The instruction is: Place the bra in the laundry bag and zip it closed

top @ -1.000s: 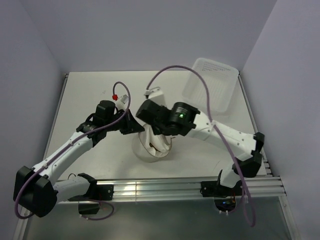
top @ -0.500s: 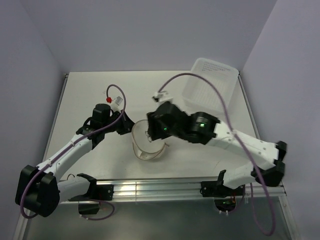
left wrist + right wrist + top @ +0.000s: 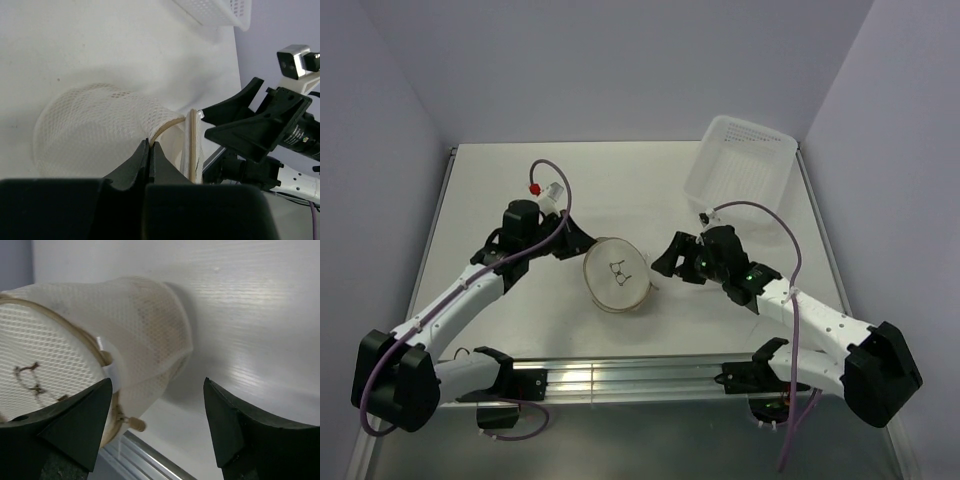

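The laundry bag (image 3: 617, 275) lies mid-table, its round mesh face with the black spectacles-like mark turned up. My left gripper (image 3: 580, 248) is at its left edge, and the left wrist view shows it (image 3: 149, 143) shut on the brownish rim hoop of the bag (image 3: 95, 125). My right gripper (image 3: 660, 266) stands open just right of the bag, touching nothing. In the right wrist view its fingers (image 3: 75, 425) are spread wide around bare table beside the bag (image 3: 75, 340), whose small tan zipper pull (image 3: 135, 424) hangs at the lower rim. The bra is hidden.
A white perforated plastic tray (image 3: 752, 122) leans at the back right corner, also in the left wrist view (image 3: 215, 12). An aluminium rail (image 3: 620, 375) runs along the table's near edge. Purple walls close in on three sides.
My right gripper has opened, let go of the bag and drawn back to the right. The bag has settled with its round face up. The left gripper kept its hold on the rim.
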### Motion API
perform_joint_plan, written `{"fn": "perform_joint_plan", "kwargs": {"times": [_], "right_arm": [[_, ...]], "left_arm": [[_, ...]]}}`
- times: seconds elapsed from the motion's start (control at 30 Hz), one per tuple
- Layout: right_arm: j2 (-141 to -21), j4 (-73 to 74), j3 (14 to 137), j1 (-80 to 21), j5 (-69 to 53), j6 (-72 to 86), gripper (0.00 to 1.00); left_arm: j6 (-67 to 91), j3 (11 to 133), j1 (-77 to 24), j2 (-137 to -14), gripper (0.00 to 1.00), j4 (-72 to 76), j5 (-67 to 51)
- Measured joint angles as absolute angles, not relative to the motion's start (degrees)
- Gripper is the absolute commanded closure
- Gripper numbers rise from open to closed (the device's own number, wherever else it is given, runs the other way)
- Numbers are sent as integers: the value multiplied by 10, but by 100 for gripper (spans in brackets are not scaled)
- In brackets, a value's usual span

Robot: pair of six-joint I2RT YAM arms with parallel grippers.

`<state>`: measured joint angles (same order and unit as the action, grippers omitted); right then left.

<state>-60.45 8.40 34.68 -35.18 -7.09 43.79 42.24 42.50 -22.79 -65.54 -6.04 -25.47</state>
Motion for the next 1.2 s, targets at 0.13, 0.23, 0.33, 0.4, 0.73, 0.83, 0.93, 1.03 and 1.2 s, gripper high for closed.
{"fn": "perform_joint_plan", "kwargs": {"times": [0.13, 0.23, 0.33, 0.4, 0.73, 0.83, 0.93, 1.03, 1.2], "right_arm": [[-623, -39, 317, -338, -147, 460, 20], [-651, -124, 311, -329, -187, 475, 23], [-671, -172, 304, -327, -209, 486, 31], [-687, -195, 304, -326, -220, 494, 32], [-710, -231, 304, -326, -246, 510, 42], [-710, -231, 304, -326, -247, 512, 44], [-711, -235, 304, -326, -249, 516, 60], [-711, -242, 303, -326, -248, 522, 75], [-712, -247, 303, -326, -244, 528, 80]], "left_arm": [[420, 437, -228, -673, 96, -40, -253], [417, 444, -227, -693, 90, -29, -253], [413, 458, -227, -712, 86, -29, -253], [411, 473, -227, -728, 85, -28, -254], [405, 527, -227, -783, 49, -40, -258], [400, 536, -227, -783, 34, -55, -257], [391, 559, -227, -779, 18, -84, -249], [378, 572, -227, -751, 14, -117, -220], [370, 533, -227, -616, 16, -175, -147]]}}
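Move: The open right hand goes for the white tag on the laundry bag's zip rim, about 4 cm to its left, level ahead and some 2 cm higher; the bag's lid centre is about 9 cm left and 3 cm back, the zip toggle 2 cm left and 5 cm back. From the left hand, still pinching the far-left rim, the tag lies roughly 12 cm right, 4 cm back and 3 cm lower. Right hand reaches 5 cm left, pinching the tag; left draws the rim 5 cm forward, lets go, rises. ##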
